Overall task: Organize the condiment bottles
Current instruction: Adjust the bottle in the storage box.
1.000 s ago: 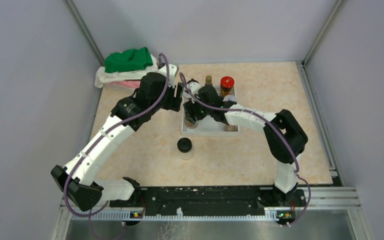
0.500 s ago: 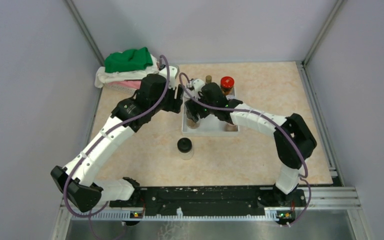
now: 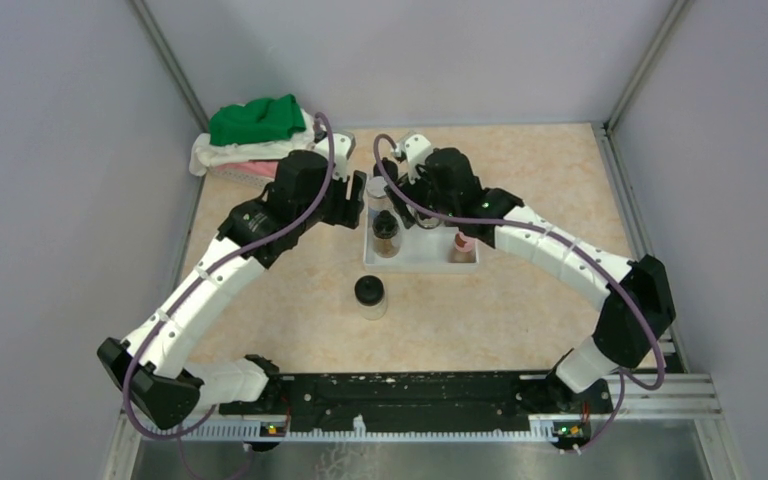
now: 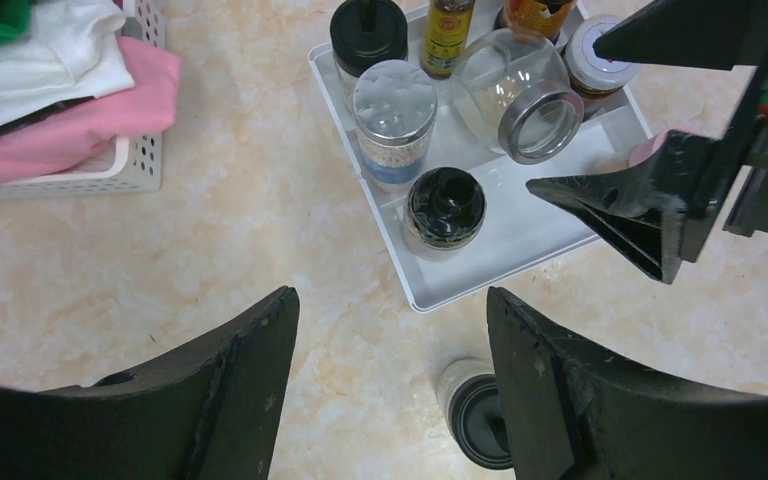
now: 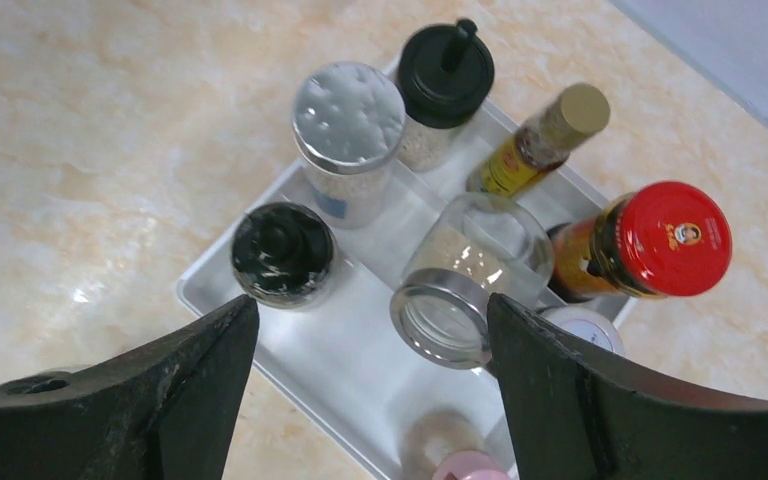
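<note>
A white tray point(image 3: 420, 262) point(image 4: 490, 285) point(image 5: 310, 350) holds several condiment bottles. Among them are a black-capped jar point(image 3: 386, 228) point(image 4: 444, 205) point(image 5: 282, 252) at its front left and a silver-capped jar point(image 4: 394, 100) point(image 5: 349, 118) behind it. A slim amber bottle point(image 5: 545, 130), a red-capped bottle point(image 5: 665, 240) and a pink-capped one point(image 3: 461, 243) are there too. A glass jar with a silver rim point(image 4: 520, 95) point(image 5: 465, 275) leans tilted. One black-capped jar point(image 3: 369, 293) point(image 4: 480, 415) stands on the table in front. My right gripper point(image 5: 372, 305) hangs open and empty above the tray. My left gripper point(image 4: 390, 300) is open left of it.
A white basket point(image 3: 222, 165) point(image 4: 135, 165) of green, white and pink cloths sits at the back left. Walls close the table on three sides. Both arms reach over the table.
My right gripper opened wider and drew up and back from the tray's front left, uncovering the black-capped jar there. The left arm barely moved.
</note>
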You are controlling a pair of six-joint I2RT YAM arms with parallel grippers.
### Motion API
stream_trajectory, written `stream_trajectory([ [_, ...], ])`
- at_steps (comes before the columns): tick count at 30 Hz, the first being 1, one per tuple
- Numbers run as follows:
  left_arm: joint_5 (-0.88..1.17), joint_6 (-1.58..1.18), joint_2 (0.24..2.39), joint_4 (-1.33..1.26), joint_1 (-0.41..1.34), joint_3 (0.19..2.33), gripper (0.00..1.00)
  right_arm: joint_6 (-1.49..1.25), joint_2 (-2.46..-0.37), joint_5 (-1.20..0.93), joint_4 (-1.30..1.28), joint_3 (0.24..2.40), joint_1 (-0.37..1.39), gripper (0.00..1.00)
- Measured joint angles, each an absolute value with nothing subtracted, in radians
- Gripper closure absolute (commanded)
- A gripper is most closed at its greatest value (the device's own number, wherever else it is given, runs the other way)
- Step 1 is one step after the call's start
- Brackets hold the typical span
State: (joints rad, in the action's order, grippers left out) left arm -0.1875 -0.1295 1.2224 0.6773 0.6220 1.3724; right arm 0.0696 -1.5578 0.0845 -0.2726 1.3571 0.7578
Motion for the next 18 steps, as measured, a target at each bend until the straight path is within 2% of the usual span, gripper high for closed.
stream_trajectory([
  [18,-0.177,-0.133,1.214,0.687,0.621,1.372,0.24,0.14,-1.721,0.183,-0.276,1.283,0.744,0.17],
])
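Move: The tipped glass jar, lying across the box's divider with its metal rim towards the arms, is about 6 cm ahead of the right hand, 2 cm to its right and 17 cm below. At a similar depth, the dark-capped bottle stands 6 cm to this hand's left, level with it, and the white-lidded jar 8 cm ahead and 8 cm right. From the left hand the tipped jar lies some 10 cm ahead, 15 cm right and 23 cm down. Downward, about 10 cm, the right hand sinks towards the tipped glass jar, edging some 2 cm right early on and then a little forward, over the free part of the box's near row. Its left side dips by roughly 15 degrees, and the empty fingers stay wide open, with the dark-capped bottle left off to the left. ##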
